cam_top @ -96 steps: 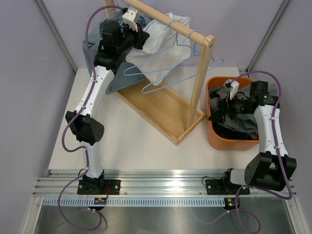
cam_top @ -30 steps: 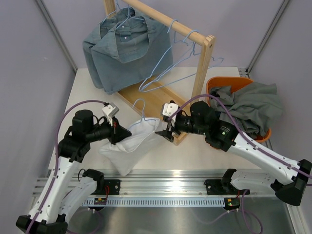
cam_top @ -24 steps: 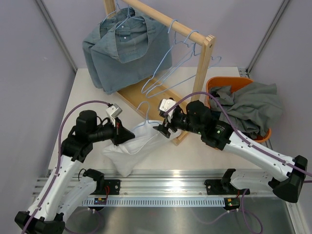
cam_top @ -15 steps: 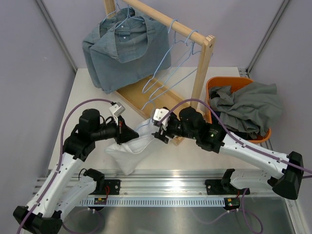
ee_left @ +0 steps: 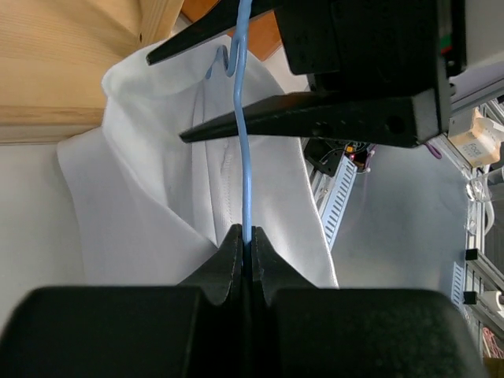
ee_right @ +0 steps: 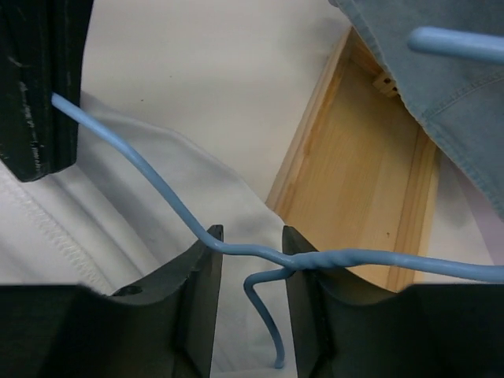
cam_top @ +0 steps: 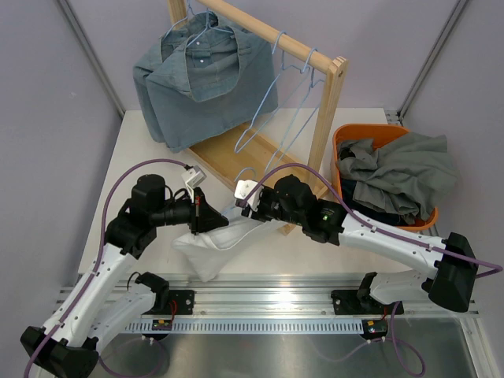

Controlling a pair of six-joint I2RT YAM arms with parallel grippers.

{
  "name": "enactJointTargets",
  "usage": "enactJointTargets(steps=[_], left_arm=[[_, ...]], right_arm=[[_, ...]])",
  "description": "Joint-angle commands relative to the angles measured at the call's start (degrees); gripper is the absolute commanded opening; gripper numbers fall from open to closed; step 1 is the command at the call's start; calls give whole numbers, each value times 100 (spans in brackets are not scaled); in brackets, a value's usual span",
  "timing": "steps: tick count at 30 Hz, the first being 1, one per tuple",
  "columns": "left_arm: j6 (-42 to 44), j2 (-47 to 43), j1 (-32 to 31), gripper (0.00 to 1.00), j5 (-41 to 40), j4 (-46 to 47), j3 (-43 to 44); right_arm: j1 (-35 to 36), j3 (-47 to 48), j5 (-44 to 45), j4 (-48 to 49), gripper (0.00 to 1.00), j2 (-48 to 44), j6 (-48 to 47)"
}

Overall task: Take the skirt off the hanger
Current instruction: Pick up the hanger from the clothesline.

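Observation:
The white skirt (cam_top: 211,246) hangs on a blue wire hanger (ee_left: 241,126) low over the table, in front of the wooden rack. My left gripper (cam_top: 206,220) is shut on the hanger's wire, which runs straight out from its closed tips (ee_left: 246,235) across the skirt (ee_left: 142,197). My right gripper (cam_top: 240,206) comes in from the right. Its jaws (ee_right: 252,256) stand apart on either side of the hanger's twisted neck (ee_right: 339,257), with the skirt (ee_right: 157,213) beneath. The wire passes between the fingers and is not pinched.
The wooden rack (cam_top: 327,118) stands behind, its base (ee_right: 362,181) just beyond my right gripper. Denim garments (cam_top: 197,79) and bare blue hangers (cam_top: 276,102) hang from its rail. An orange bin (cam_top: 343,150) piled with grey clothes stands at the right.
My right gripper has moved left onto the hanger's neck and its jaws have narrowed. The left gripper has carried the hanger and skirt down toward the front of the table.

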Motion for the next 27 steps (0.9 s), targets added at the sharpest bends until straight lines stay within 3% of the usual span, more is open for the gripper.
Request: enactJointTargets(steps=[1, 7, 11, 12, 15, 18, 21, 27], left_arm=[[-185, -55, -42, 0, 390, 406, 199], [-281, -37, -42, 0, 303, 450, 199], [-229, -11, -34, 0, 57, 336, 295], [-194, 15, -34, 11, -118, 266, 356], [43, 103, -34, 58, -582, -155, 743], [289, 138, -42, 82, -1206, -551, 1270], [413, 147, -42, 89, -1769, -788, 1726], [536, 200, -42, 89, -2465, -1658, 2185]], right_arm=[[96, 115, 222, 729, 41, 123, -263], [122, 106, 222, 748, 0, 36, -465], [122, 89, 222, 529, 0, -157, -448], [131, 89, 222, 328, 0, -184, -430], [131, 45, 222, 116, 0, -255, -395], [131, -8, 239, -104, 0, -299, -386], [131, 18, 476, -358, 0, -316, -281], [114, 475, 1170, -1280, 0, -141, 299]])
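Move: Ahead and to the right of the left hand, which still grips one shoulder of the blue hanger, the hanger neck lies some 5 cm out and 6 cm across, at about the same height. For the right hand the neck is about 1 cm ahead, already between its half-open fingers. The white skirt lies some 6 cm back from the right hand, 3 cm left and 8 cm lower; the wooden tray is about 14 cm straight ahead and 20 cm below. Closing on the blue hanger beside its neck, the right fingers pinch the wire while that hand eases about 1.5 cm forward; it then draws back and drifts nearly 3 cm right and 2 cm down. Once the right has its grip, the left fingers spread wide, let go of the shoulder and lift away about 8 cm, also forward and left, the wrist turning some 15 degrees counter-clockwise and tipping up. ##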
